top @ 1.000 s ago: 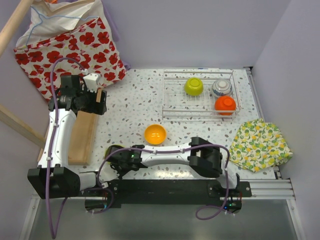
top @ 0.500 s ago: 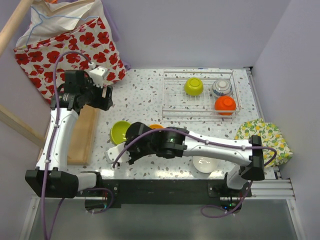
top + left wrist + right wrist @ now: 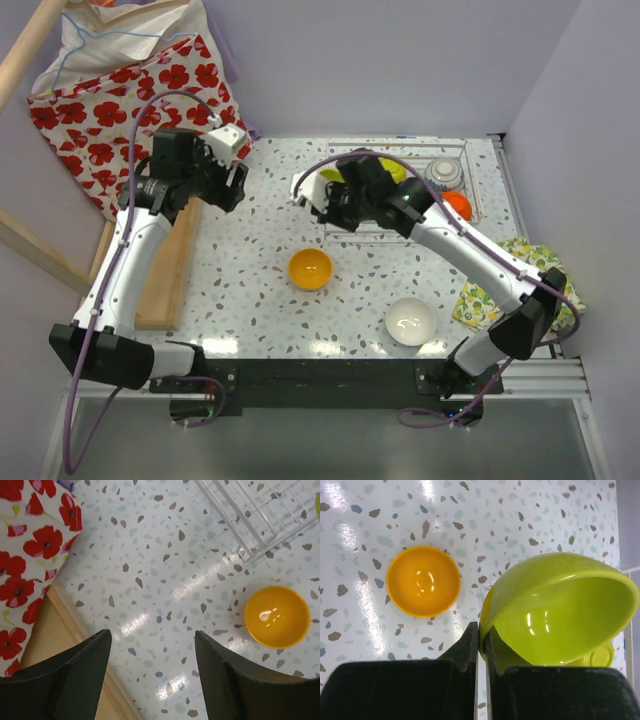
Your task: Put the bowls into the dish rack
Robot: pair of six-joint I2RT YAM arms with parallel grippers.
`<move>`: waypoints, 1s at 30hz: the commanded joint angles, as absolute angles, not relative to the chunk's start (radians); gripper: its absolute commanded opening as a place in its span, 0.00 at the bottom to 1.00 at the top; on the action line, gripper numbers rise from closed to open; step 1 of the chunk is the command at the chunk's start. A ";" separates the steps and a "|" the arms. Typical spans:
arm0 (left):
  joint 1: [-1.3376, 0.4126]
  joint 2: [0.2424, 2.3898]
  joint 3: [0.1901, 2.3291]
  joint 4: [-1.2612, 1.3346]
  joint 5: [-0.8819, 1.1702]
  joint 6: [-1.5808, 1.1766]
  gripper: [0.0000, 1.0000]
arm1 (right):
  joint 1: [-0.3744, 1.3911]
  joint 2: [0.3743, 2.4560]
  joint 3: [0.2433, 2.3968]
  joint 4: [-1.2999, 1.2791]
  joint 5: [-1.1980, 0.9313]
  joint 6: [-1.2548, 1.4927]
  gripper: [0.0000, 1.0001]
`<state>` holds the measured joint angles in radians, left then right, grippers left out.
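Note:
My right gripper (image 3: pixel 481 631) is shut on the rim of a lime green bowl (image 3: pixel 560 605), holding it tilted above the table. From above, that bowl (image 3: pixel 332 177) hangs at the left end of the wire dish rack (image 3: pixel 400 232). In the rack sit a second lime bowl (image 3: pixel 398 172), mostly hidden by my arm, a blue-patterned bowl (image 3: pixel 443 173) and a red-orange bowl (image 3: pixel 459 203). An orange-yellow bowl (image 3: pixel 310 268) and a white bowl (image 3: pixel 411 321) rest on the table. My left gripper (image 3: pixel 152 650) is open over bare table, with the orange-yellow bowl (image 3: pixel 277 616) to its right.
A flat wooden tray (image 3: pixel 168 270) lies along the left side. A red-flowered bag (image 3: pixel 130 90) fills the back left corner. A lemon-print cloth (image 3: pixel 530 275) lies at the right edge. The rack's corner (image 3: pixel 250 550) shows in the left wrist view.
The right arm swung from the front left of the table up to the rack's left end with the lime bowl. The left gripper drifted right and its jaws narrowed slightly.

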<state>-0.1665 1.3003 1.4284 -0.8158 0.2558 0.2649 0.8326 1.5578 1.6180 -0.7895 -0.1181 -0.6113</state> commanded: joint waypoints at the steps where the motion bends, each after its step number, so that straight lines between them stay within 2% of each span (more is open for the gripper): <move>1: -0.218 1.394 1.552 -0.687 0.296 0.276 0.72 | 0.637 1.474 1.629 -0.743 -0.312 -0.499 0.00; 5: -0.290 1.537 1.666 -0.683 0.354 0.317 0.71 | 0.408 1.583 1.713 -0.692 -0.628 -0.248 0.00; 6: -0.302 1.593 1.719 -0.684 0.351 0.331 0.70 | 0.369 1.603 1.716 -0.654 -0.788 -0.186 0.00; 9: -0.350 1.716 1.842 -0.735 0.307 0.370 0.67 | 0.253 1.695 1.694 -0.427 -0.989 0.093 0.00; 10: -0.363 1.742 1.867 -0.742 0.290 0.370 0.65 | 0.215 1.716 1.681 -0.270 -1.035 0.168 0.00; 14: -0.374 1.812 1.921 -0.707 0.239 0.327 0.56 | 0.163 1.821 1.605 0.064 -1.127 0.545 0.00; 17: -0.400 1.839 1.934 -0.675 0.213 0.321 0.35 | 0.140 1.900 1.571 0.355 -1.173 0.810 0.00; 18: -0.411 1.862 1.951 -0.670 0.207 0.334 0.15 | 0.135 1.943 1.571 0.409 -1.181 0.863 0.00; 19: -0.426 1.874 1.963 -0.669 0.206 0.337 0.05 | 0.124 1.962 1.572 0.484 -1.184 0.903 0.00; 20: -0.433 1.899 1.982 -0.654 0.207 0.339 0.00 | 0.118 1.976 1.572 0.511 -1.186 0.949 0.00; 30: -0.502 2.045 2.009 -0.462 0.212 0.330 0.00 | 0.071 2.155 1.681 0.400 -1.203 0.897 0.00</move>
<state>-0.4885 1.9854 1.9728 -0.5720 0.2230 0.3328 0.0872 2.1223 1.6104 0.3466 -1.1519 0.8658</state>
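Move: The right hand already pinches the rim of a green bowl; its place in the dish rack, the rack's back-left part, is about 20 cm ahead of it, 8 cm to its right and 18 cm below. From that place the green bowl already racked sits level with it and 6 cm farther right. The yellow bowl is 8 cm behind the right hand, 2 cm left, 22 cm below. The empty left hand has the rack place 14 cm ahead, 27 cm right, 19 cm below. Keeping its pinch on the rim, the right hand carries the green bowl some 20 cm forward and 9 cm right to over the back-left part of the rack, first rising a little and then sinking to just below its starting height, while the wrist rolls its left side up and tips down, swinging the bowl through nearly a quarter turn in all. Meanwhile the left hand goes right about 19 cm and forward about 14 cm towards the rack's left side and the held bowl, with a slight rise and then a dip, turning some 20 degrees clockwise and shutting its fingers on nothing. ##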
